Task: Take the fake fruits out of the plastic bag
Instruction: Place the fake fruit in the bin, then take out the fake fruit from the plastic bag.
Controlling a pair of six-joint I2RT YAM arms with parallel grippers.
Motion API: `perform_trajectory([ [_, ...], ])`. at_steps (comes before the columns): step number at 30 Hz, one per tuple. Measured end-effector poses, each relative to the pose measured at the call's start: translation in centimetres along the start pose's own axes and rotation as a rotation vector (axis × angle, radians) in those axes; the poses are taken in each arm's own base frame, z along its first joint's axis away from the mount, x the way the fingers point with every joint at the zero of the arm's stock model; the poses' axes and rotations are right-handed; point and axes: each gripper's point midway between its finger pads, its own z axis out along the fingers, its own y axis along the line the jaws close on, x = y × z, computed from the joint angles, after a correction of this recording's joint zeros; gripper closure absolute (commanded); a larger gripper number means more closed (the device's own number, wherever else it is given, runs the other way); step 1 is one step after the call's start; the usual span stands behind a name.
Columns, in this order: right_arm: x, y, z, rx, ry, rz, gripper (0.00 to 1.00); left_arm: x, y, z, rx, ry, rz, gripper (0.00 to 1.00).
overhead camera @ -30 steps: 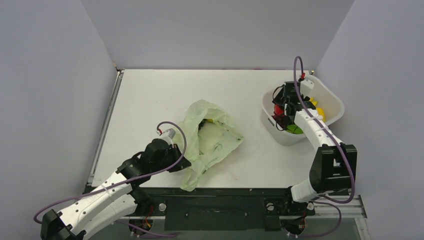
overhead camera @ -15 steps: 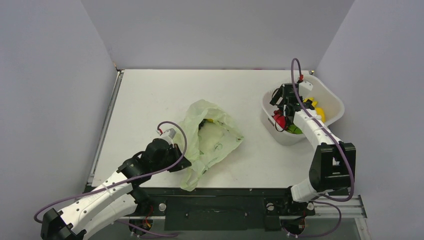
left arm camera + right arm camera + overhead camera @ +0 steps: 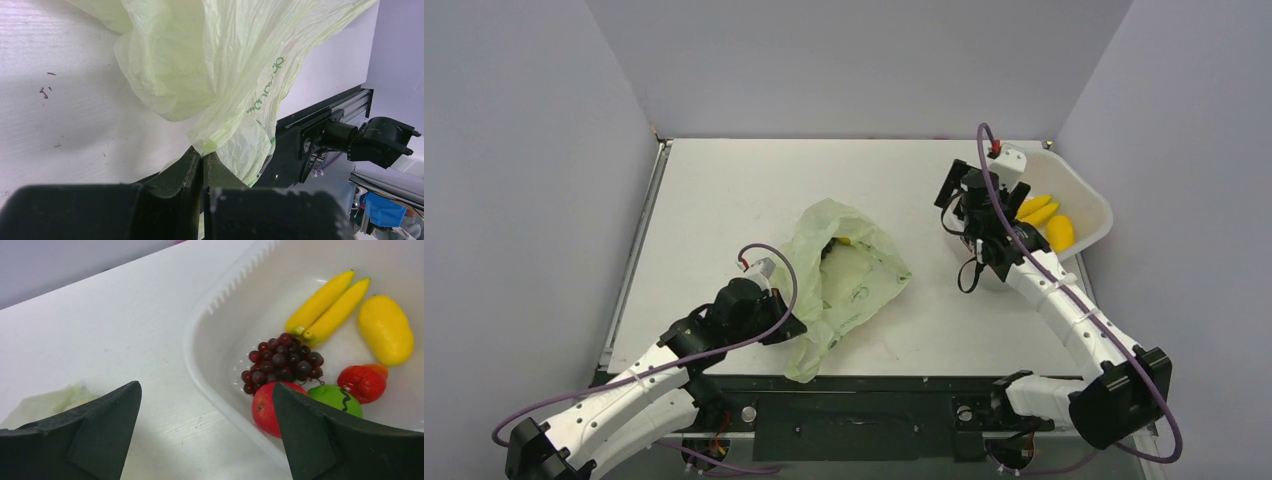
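The pale green plastic bag lies crumpled at the table's middle, and something yellow shows in its mouth. My left gripper is shut on the plastic bag's near edge, with a pinch of film between the fingertips. My right gripper stands open and empty above the left rim of the white basket. In the basket lie fake fruits: a red apple, a green one, a small red one and a yellow one.
Two yellow bananas and a dark grape bunch also lie in the white basket at the back right. A corner of the bag shows left of the right gripper. Grey walls enclose the table.
My right gripper has opened wide, risen out of the basket and moved left over its rim, leaving the red fruit inside. The left arm and the bag have not moved.
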Motion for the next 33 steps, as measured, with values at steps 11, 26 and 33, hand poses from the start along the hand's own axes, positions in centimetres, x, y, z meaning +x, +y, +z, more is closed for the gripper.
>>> perform_trajectory([
  [11, 5.9, 12.0, -11.5, -0.553, 0.002, -0.215, 0.21, 0.1, 0.2, 0.1, -0.004, 0.003, -0.004, 1.0],
  [26, 21.2, 19.5, -16.0, -0.839, 0.227, -0.31, 0.61, -0.4, -0.6, -1.0, 0.01, -0.009, 0.0, 1.0],
  [33, 24.4, 22.3, -10.6, -0.767, 0.318, -0.194, 0.63, -2.3, -2.9, -2.4, 0.042, -0.044, 0.029, 1.0],
])
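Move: The black grapes lie inside the bag, about 31 cm to the right hand's left, 5 cm back and 21 cm below. From that hand, the yellow fruit is some 28 cm left, 4 cm back; the bag's middle is 27 cm left, 10 cm back; the bin's middle is 15 cm right, 2 cm ahead and 18 cm below. For the left hand, already pinching the bag, the grapes lie 17 cm ahead, 3 cm right, 9 cm below. To the bag with the black grapes the right hand swings back from the bin, about 30 cm left and some 17 cm back with a slight rise first, then sinks steeply and pushes 6 cm forward into the bag's mouth, turning roughly 50 degrees counter-clockwise, its wide-open fingers narrowing to under half. The left hand keeps its pinch, lifting the bag's edge some 4 cm late on. ##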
